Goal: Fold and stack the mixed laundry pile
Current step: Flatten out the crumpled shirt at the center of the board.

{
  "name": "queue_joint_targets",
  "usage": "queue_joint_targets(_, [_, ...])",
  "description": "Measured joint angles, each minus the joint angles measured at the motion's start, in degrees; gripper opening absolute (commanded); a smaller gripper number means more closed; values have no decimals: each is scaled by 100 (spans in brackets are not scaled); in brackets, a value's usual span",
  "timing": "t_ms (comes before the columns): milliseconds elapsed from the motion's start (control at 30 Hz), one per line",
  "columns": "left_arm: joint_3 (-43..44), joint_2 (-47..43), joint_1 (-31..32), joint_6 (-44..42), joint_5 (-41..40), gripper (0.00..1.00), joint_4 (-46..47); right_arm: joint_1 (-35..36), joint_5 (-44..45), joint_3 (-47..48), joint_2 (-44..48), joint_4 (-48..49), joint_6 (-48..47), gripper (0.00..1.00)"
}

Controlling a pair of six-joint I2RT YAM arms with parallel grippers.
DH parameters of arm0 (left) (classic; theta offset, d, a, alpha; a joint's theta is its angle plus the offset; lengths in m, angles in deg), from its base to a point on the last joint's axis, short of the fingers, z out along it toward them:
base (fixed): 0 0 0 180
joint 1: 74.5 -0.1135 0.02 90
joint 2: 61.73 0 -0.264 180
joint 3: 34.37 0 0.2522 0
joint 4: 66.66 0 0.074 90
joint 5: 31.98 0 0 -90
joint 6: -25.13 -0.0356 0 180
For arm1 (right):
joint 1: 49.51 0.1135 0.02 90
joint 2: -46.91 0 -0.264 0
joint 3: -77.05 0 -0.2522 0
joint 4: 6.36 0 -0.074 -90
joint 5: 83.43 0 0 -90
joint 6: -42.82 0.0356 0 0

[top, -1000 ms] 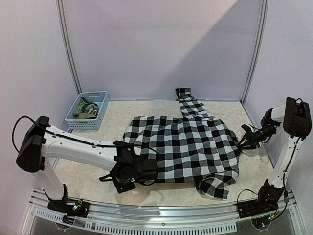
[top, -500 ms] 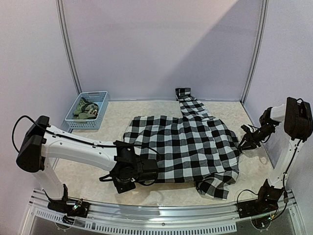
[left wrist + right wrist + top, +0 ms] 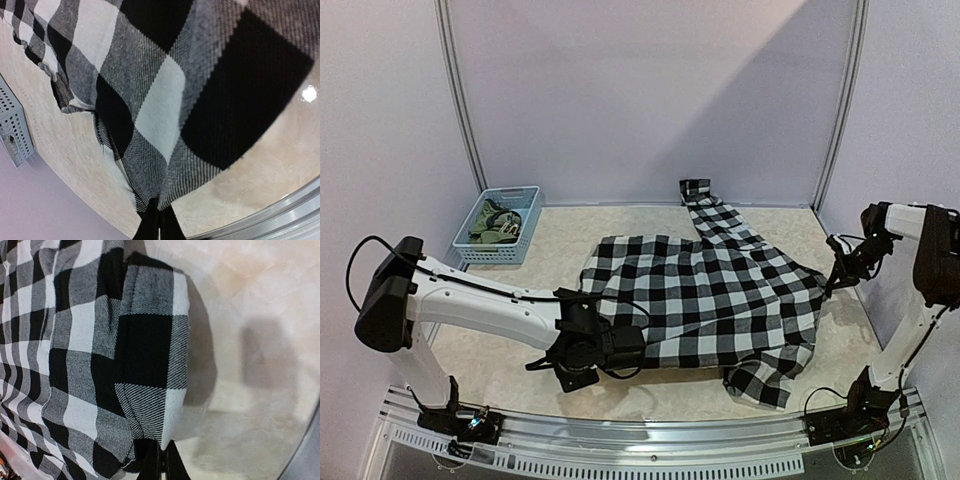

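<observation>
The black-and-white checked shirt point(image 3: 710, 300) lies spread across the middle of the table, one sleeve reaching the back wall and the other bunched at the near right. My left gripper point(image 3: 608, 348) is shut on its near left hem; the left wrist view shows the cloth point(image 3: 165, 100) pinched between the dark fingertips of the left gripper point(image 3: 159, 222). My right gripper point(image 3: 833, 282) is shut on the shirt's right edge and holds it a little off the table. In the right wrist view the cloth point(image 3: 100, 365) folds into the right gripper point(image 3: 163, 457). The olive-green shirt point(image 3: 492, 222) sits crumpled in the basket.
The light blue lattice basket point(image 3: 492, 258) stands at the back left by the wall. A perforated metal rail point(image 3: 650, 445) runs along the near table edge. Walls close in the back and both sides. Bare beige tabletop point(image 3: 500, 340) shows left of the shirt.
My right gripper shut on the shirt's right edge and drew it up and to the right, dragging the shirt slightly rightwards. The left arm stayed put.
</observation>
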Motion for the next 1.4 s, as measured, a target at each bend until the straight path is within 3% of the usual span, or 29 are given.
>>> queue_joint_targets(100, [0, 48, -35, -52, -61, 0, 90, 4, 214, 109, 385, 17, 35, 3])
queue_joint_targets(133, [0, 101, -39, -72, -48, 4, 131, 7, 251, 125, 452, 33, 37, 4])
queue_joint_targets(233, [0, 372, -37, -144, 133, 27, 256, 7, 334, 74, 470, 39, 24, 21])
queue_joint_targets(333, [-2, 470, 2, -240, 417, 43, 299, 4, 509, -101, 481, 74, 42, 38])
queue_joint_targets(467, [142, 133, 50, -286, 739, 60, 315, -7, 800, -236, 662, 24, -52, 46])
queue_joint_targets(633, [793, -763, -422, -323, 708, 64, 520, -2, 767, 85, 1062, -87, -157, 45])
queue_joint_targets(867, [1231, -986, -2848, 177, 275, 73, 1788, 146, 271, 927, 767, 160, -157, 44])
queue_joint_targets(1067, [1967, 33, -3866, 570, 503, 74, 2693, 251, 31, 1609, -319, 490, 46, 48])
queue_joint_targets(1400, [3001, 2387, -4756, 1102, 2090, 71, 3985, 382, -509, 2876, -2087, 693, 420, 59])
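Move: Straight ahead of the left hand, about 35 cm out and 5 cm below, lies the shirt's far-left corner; the basket stands roughly 33 cm to that corner's left and 3 cm farther out. The right hand's next stretch of shirt edge is some 10 cm ahead, 2 cm left and 5 cm below. From the right hand, the outstretched sleeve lies 24 cm ahead and 21 cm left, the bent sleeve 16 cm back and 20 cm left. Lowering a little, the left hand opens and lets go of the near-left corner, rises clear and swings forward about 35 cm, turning some 50 degrees counter-clockwise, then sinks open towards the far-left corner. The right hand lets go of the right edge, lifts and goes forward about 15 cm along that side, then comes down again, fingers open. ##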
